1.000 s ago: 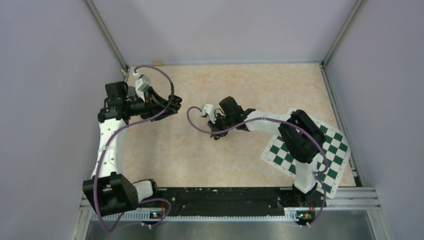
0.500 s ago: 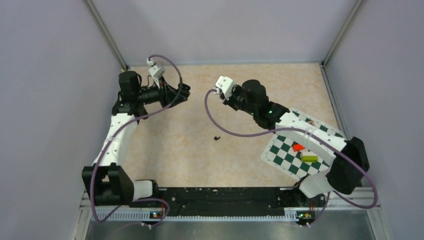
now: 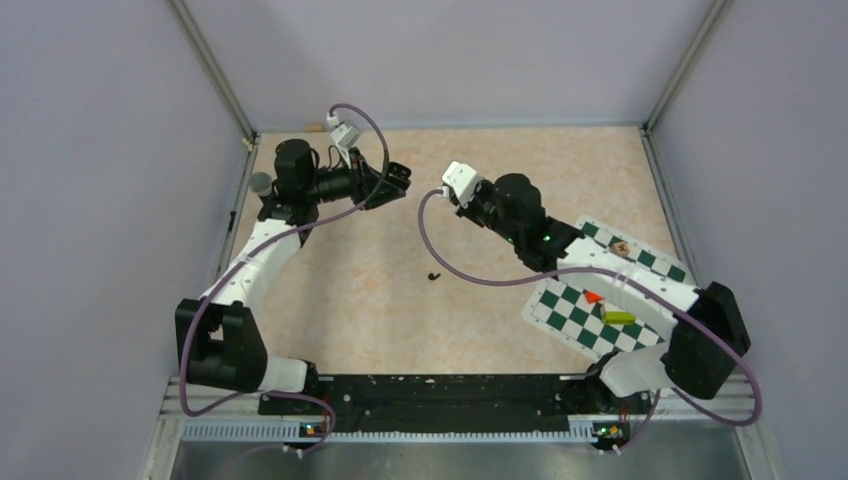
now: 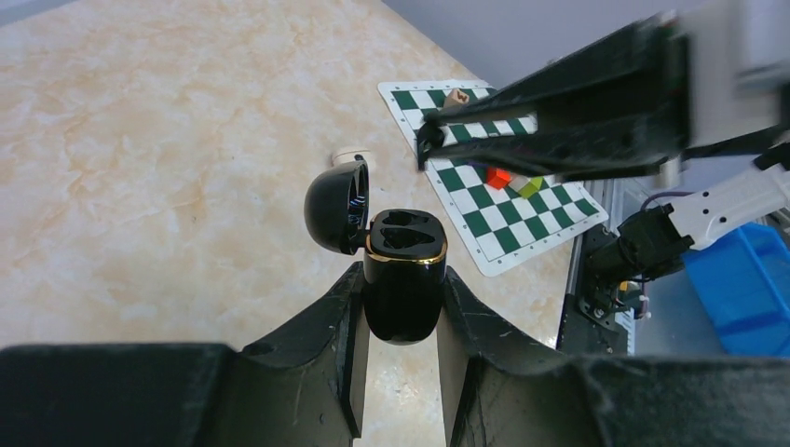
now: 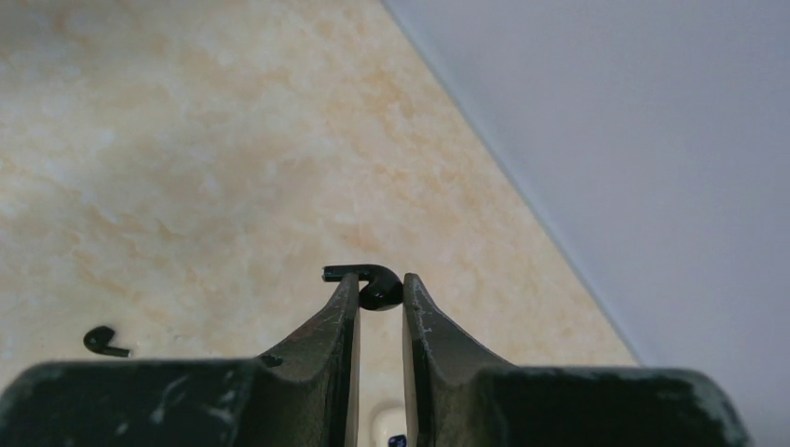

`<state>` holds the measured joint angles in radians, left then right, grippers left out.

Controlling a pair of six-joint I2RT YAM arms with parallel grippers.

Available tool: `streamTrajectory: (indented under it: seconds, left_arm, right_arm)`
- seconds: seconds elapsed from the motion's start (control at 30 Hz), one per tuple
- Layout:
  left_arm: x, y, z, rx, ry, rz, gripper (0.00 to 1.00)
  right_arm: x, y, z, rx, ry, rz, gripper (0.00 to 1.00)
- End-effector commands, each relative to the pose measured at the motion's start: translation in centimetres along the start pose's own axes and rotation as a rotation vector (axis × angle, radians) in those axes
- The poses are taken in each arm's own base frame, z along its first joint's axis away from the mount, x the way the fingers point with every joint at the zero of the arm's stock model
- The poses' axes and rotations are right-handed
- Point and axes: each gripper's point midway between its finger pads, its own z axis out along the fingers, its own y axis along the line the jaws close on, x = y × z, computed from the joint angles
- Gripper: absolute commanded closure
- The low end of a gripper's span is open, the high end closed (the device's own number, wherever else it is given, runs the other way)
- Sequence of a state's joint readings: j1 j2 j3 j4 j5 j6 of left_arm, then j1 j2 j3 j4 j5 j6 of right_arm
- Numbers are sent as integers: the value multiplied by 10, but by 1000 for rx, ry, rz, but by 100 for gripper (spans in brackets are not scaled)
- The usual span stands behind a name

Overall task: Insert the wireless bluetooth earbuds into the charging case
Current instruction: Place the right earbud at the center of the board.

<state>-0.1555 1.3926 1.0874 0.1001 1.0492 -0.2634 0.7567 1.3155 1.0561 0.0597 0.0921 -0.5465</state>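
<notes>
The glossy black charging case (image 4: 402, 296) stands upright between the fingertips of my left gripper (image 4: 401, 279), which is shut on it. Its lid (image 4: 335, 207) hangs open to the left and both gold-rimmed wells look empty. My right gripper (image 5: 380, 285) is shut on one tiny black earbud (image 5: 382, 291), whose stem sticks out to the left past the fingertip. A second earbud (image 3: 433, 276) (image 5: 104, 342) lies loose on the table. Both grippers are raised near the back middle, with the left gripper (image 3: 396, 179) facing the right arm's fingers (image 4: 559, 121).
A green-and-white checkered mat (image 3: 655, 300) lies at the right with a red block (image 3: 594, 296), a yellow-green block (image 3: 618, 317) and a small brown piece (image 3: 622, 245) on it. Grey walls close in the back and sides. A blue bin (image 4: 745, 279) sits off the table.
The right arm has risen from the table with one earbud pinched, leaving the other behind. The left arm has swung right and toward the back with the case.
</notes>
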Motion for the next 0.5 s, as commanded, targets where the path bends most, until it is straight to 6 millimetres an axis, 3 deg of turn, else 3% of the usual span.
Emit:
streamTrajectory:
  seconds: [0.0,0.13,0.2,0.37,0.47]
  left_arm:
    - [-28,-13,-12,-14,-101,73,100]
    - [-33,-16,-22,-27,-135,85,100]
    - [-35,-17,-24,-37,-145,96,100]
    - [-37,-19,-29,-49,-158,115,100]
    - [-37,-19,-30,-52,-161,119,100]
  right_arm:
    - [71,29,28,-30,185,112,96]
    - [137,53,49,-76,390,284,96]
    - [160,67,53,-111,482,352,97]
    - [200,95,57,-152,604,429,96]
    - [214,105,58,-166,647,464,95]
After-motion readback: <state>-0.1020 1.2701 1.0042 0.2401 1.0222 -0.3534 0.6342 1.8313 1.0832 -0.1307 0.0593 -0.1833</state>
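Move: The bare mid-table spot for the earbud already in the right fingers lies about 27 cm below that hand, 3 cm to its right and 1 cm ahead. At table height, the other earbud is some 8 cm back and 7 cm left, the white case 3 cm ahead and 13 cm right. From the left hand, which holds the open charging case, the spot is about 3 cm back, 16 cm right, 27 cm below. Right hand lowers held earbud about 25 cm towards mid-table, fingers tipping down; left hand raises case 3 cm. ##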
